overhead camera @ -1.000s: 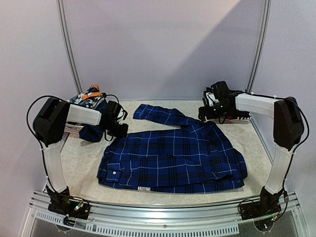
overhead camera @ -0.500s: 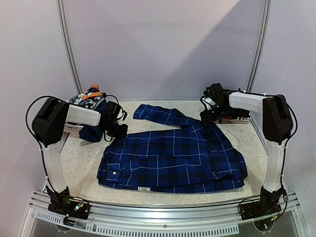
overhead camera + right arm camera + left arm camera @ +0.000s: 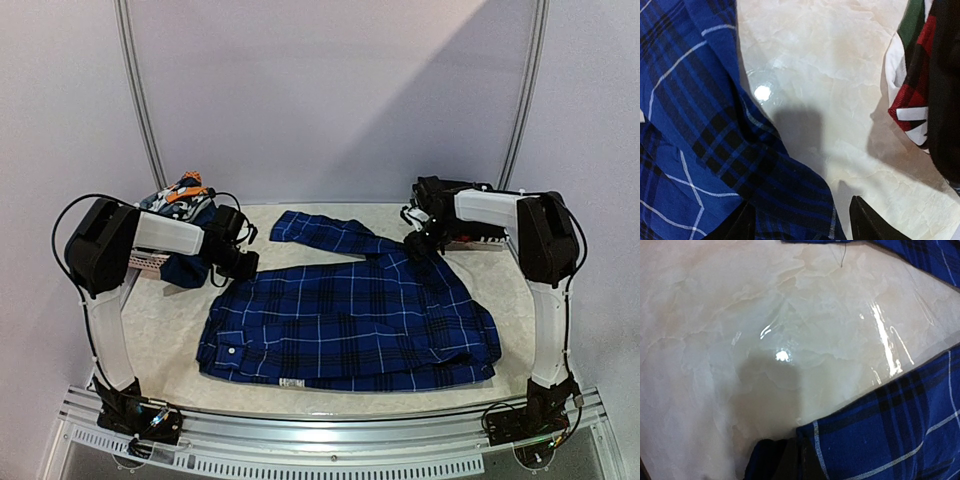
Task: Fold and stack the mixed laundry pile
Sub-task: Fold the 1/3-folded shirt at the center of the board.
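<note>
The blue plaid shirt (image 3: 350, 318) lies spread flat in the middle of the table, with one sleeve (image 3: 318, 232) reaching toward the back. My left gripper (image 3: 246, 263) is shut on the shirt's back left corner; in the left wrist view its gripper (image 3: 800, 456) pinches the plaid edge (image 3: 880, 440). My right gripper (image 3: 419, 246) is down at the shirt's back right edge. In the right wrist view this gripper (image 3: 801, 212) stands open, with a fold of plaid fabric (image 3: 765, 175) between the fingers. More of the laundry pile (image 3: 182, 196) is heaped at the back left.
A pale lattice basket (image 3: 146, 262) sits under the back left heap, behind my left arm. A red, green and white garment (image 3: 912, 95) with black cloth beside it lies at the back right (image 3: 480, 238), close to my right gripper. Bare marble table (image 3: 840, 75) separates it from the shirt.
My right gripper has come almost straight down onto the shirt's back right edge, and its jaws have narrowed. The left arm has stayed still.
</note>
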Action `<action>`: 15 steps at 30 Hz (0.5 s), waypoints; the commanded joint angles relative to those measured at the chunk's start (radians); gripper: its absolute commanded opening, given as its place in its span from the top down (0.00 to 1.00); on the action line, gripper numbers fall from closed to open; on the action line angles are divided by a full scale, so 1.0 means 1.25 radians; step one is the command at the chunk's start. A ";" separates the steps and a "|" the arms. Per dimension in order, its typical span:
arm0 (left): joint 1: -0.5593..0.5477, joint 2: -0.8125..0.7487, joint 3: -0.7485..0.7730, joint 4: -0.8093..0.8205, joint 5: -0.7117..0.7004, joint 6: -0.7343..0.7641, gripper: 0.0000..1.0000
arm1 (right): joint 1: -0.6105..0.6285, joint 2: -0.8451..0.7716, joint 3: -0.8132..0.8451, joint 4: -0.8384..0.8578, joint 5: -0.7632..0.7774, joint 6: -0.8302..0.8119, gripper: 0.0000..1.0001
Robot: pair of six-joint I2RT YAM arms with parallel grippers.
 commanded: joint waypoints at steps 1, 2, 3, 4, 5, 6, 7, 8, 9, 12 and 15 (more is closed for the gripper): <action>0.005 -0.006 -0.017 -0.016 0.009 0.001 1.00 | -0.002 0.032 0.037 -0.007 0.011 -0.008 0.38; 0.006 -0.006 -0.017 -0.017 0.009 0.001 1.00 | -0.002 0.034 0.038 -0.004 0.013 -0.008 0.41; 0.006 -0.005 -0.017 -0.016 0.009 0.001 1.00 | -0.003 0.035 0.040 -0.001 0.017 -0.008 0.43; 0.006 -0.005 -0.018 -0.015 0.009 0.001 1.00 | -0.002 0.035 0.041 0.003 0.020 -0.006 0.45; 0.005 -0.003 -0.018 -0.014 0.008 0.000 1.00 | -0.002 0.035 0.041 0.008 0.021 -0.005 0.47; 0.006 -0.001 -0.018 -0.012 0.009 0.001 1.00 | -0.002 0.035 0.041 0.013 0.022 -0.004 0.50; 0.006 0.001 -0.017 -0.011 0.009 0.001 1.00 | -0.002 0.036 0.042 0.017 0.023 -0.003 0.53; 0.006 0.004 -0.016 -0.010 0.010 0.000 1.00 | -0.002 0.038 0.045 0.017 0.024 -0.003 0.57; 0.006 0.005 -0.014 -0.009 0.012 -0.001 1.00 | -0.002 0.039 0.047 0.018 0.023 -0.003 0.61; 0.006 0.007 -0.014 -0.007 0.011 -0.001 1.00 | -0.002 0.041 0.050 0.015 0.021 -0.002 0.75; 0.006 0.004 -0.015 -0.006 0.009 -0.003 1.00 | -0.003 0.036 0.047 0.012 0.012 0.001 0.87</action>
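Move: The folded-over shoulder edge of the blue plaid shirt runs between my open right fingers, its middle about 1 cm ahead and 1 cm below. The sleeve lying out flat is some 18 cm to the left, 3 cm farther out and 4 cm lower; the folded stack is about 7 cm to the right and 6 cm ahead, 1 cm below. From my left hand, shut on the far left corner, that shoulder edge is roughly 32 cm to the right, 5 cm ahead and 1 cm up. I close my right fingers from about two-thirds open to nearly shut, pinching the shirt's shoulder edge between the pads while the hand eases forward about 1 cm at the same height, its tilt unchanged. My left hand stays put, still shut on the far left corner. ##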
